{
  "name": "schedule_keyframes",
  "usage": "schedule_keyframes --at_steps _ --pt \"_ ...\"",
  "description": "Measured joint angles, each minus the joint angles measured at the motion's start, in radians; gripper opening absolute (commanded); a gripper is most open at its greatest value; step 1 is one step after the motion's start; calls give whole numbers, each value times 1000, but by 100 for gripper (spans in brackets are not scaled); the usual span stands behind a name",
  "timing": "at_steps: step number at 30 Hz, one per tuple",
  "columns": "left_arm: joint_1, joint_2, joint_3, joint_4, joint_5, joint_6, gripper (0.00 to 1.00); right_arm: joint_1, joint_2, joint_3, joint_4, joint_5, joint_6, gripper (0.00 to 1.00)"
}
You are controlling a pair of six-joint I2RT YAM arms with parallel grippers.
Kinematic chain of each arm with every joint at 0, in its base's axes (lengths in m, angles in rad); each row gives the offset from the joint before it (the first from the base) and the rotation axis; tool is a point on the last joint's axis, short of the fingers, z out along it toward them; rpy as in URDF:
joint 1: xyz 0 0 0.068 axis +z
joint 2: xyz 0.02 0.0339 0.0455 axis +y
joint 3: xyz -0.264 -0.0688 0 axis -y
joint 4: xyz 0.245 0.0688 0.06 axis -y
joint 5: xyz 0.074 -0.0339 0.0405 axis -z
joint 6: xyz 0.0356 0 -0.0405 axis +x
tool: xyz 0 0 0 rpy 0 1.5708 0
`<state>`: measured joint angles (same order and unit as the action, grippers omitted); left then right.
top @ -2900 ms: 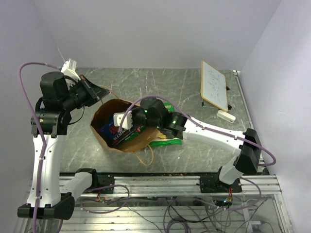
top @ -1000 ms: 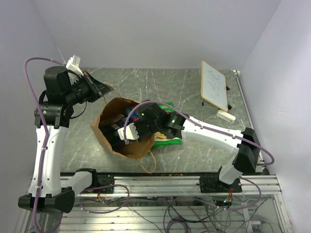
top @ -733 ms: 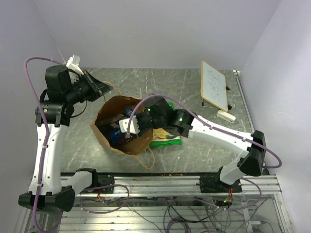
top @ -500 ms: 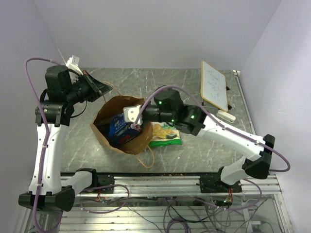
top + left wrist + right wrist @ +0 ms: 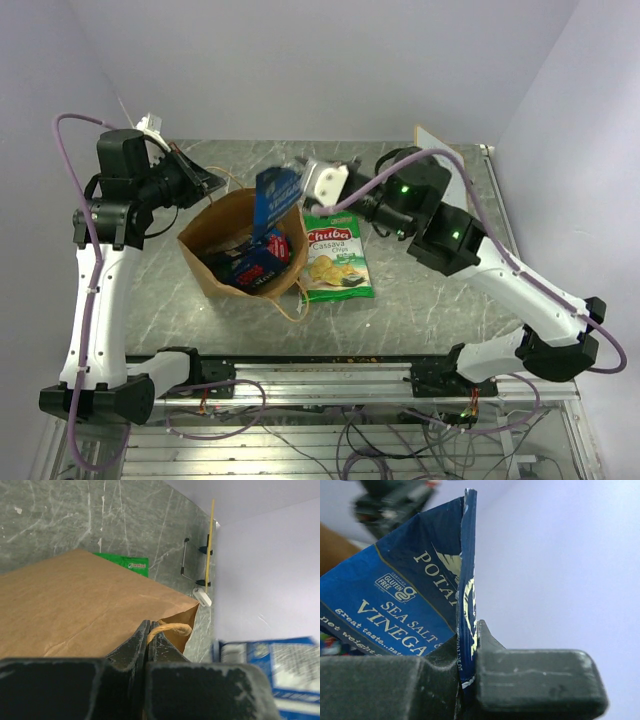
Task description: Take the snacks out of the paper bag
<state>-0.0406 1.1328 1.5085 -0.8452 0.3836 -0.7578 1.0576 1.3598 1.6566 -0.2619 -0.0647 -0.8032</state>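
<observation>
The brown paper bag [image 5: 222, 210] lies open on the table, left of centre. My left gripper [image 5: 214, 184] is shut on its looped handle [image 5: 172, 628] at the far rim, with the bag's wall [image 5: 75, 605] below the fingers. My right gripper [image 5: 298, 183] is shut on the top edge of a blue snack packet [image 5: 277, 200], which hangs above the bag's mouth. In the right wrist view this packet [image 5: 405, 595] reads "sea salt & vinegar" and sits pinched between the jaws. More snacks, blue and red [image 5: 252, 262], lie inside the bag. A green snack packet [image 5: 335, 260] lies flat right of the bag.
A white framed board [image 5: 211, 545] stands at the back right, largely hidden by the right arm in the top view. A small white block [image 5: 202, 596] lies beside it. The metal rail [image 5: 350, 375] runs along the near edge.
My right gripper rose out of the bag with the blue packet and swung up and back to the right. The green packet is now uncovered. My left gripper kept hold of the handle.
</observation>
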Motion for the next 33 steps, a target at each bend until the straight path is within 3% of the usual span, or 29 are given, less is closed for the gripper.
schedule_keyframes --at_steps 8,15,23,33 --pt "0 6 0 -6 -7 8 7 -176 -15 15 99 170 13 0" --pt "0 21 28 -17 -15 27 7 -340 -20 -139 131 209 61 0" --pt "0 25 50 -18 -15 40 7 -365 50 -345 131 159 105 0" --pt "0 16 60 -24 -15 48 7 -370 193 -419 165 121 96 0"
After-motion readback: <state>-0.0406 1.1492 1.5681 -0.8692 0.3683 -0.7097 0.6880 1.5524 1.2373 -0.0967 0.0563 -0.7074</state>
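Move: The right hand holds the blue vinegar chips by the top edge, over the paper bag's right side. The clear table spot they are taken to lies about 17 cm ahead, 9 cm to its right and some 46 cm below. The Chuba bag lies about 12 cm nearer than that spot and 3 cm farther right; the paper bag's middle is 4 cm ahead, 4 cm left and 35 cm below the hand. From the left hand, that spot is about 10 cm ahead and 18 cm right, 35 cm down. With its fingers still shut on the top edge of the blue vinegar chips, the right hand swings them forward and to the right, away from the paper bag's mouth, some 12 cm each way with a small rise first, while the wrist turns clockwise about 30 degrees. It then comes down steeply by more than 25 cm towards the table just beyond the Chuba bag, easing a little forward and back left as the fingers tip downward, while the left hand keeps its pinch on the paper bag's handle almost in place. ##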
